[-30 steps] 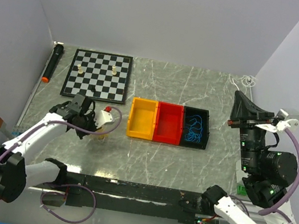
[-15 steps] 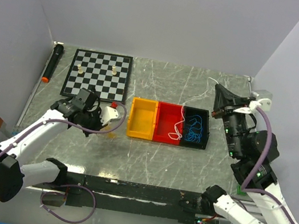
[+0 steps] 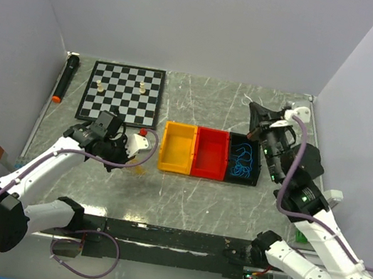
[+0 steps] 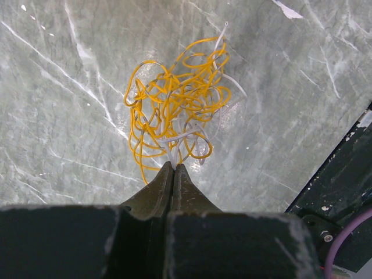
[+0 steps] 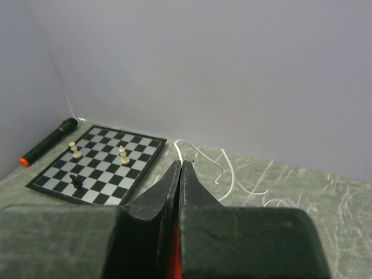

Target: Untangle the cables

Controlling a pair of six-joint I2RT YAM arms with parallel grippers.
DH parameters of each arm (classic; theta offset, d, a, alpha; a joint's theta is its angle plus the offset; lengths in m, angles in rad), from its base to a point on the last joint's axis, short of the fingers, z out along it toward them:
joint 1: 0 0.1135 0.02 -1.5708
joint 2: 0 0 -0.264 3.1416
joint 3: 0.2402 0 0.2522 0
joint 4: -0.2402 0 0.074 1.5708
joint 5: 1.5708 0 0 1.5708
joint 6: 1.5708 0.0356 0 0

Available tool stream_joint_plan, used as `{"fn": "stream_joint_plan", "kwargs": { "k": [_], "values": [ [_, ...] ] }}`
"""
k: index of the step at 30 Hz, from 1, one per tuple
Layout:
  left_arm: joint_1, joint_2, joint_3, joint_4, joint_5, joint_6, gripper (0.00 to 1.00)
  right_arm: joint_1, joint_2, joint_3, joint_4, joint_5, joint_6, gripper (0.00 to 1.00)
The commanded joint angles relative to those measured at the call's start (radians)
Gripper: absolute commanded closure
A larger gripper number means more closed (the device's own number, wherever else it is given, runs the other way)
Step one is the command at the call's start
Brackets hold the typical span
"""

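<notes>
A tangle of yellow and white cables [image 4: 177, 107] lies on the marble table. My left gripper [image 4: 173, 165] is shut, with white strands of that tangle pinched at its tips. In the top view the left gripper [image 3: 136, 156] is low, just left of the yellow bin [image 3: 177, 147]. My right gripper [image 3: 254, 109] hangs above the table behind the black bin [image 3: 257, 163]. It is shut on a thin white cable [image 5: 228, 168] that curls away from its tips [image 5: 181, 163]. Blue cables [image 3: 243, 158] lie coiled in the black bin.
A red bin [image 3: 210, 153] sits between the yellow and black ones. A chessboard [image 3: 122, 92] with a few pieces lies at the back left. Beside it, along the left wall, is a black microphone [image 3: 65, 78]. Walls close in at the left, back and right.
My right arm has swung left from the right wall to behind the black bin, carrying the white cable, which half a second ago trailed over the red bin. The left gripper shifted slightly right.
</notes>
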Motion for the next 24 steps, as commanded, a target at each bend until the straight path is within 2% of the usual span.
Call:
{"fn": "stream_joint_plan", "kwargs": {
  "k": [1,24],
  "values": [
    [-0.009,-0.018,0.028,0.005,0.033,-0.015,0.99,-0.028,0.022,-0.02,0.052,-0.037,0.03,1.0],
    [-0.018,-0.019,0.041,0.005,0.03,-0.025,0.99,-0.057,0.128,-0.116,0.104,-0.085,0.092,1.0]
  ]
}}
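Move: The right gripper, holding the white cable high up, has the red bin about 6 cm to its left, some 2 cm ahead and close to 38 cm below. The black bin with the blue cable is about 5 cm to its right, 2 cm ahead; the yellow bin is roughly 17 cm left, 2 cm ahead, both equally low. From the left gripper, the red bin lies about 27 cm right and 8 cm farther out. Lower the right gripper about 7 cm towards the red bin, easing some 3 cm forward and a little to the left as you sink, and tip the fingers down by roughly 10 degrees. Keep them shut on the white cable the whole way. ##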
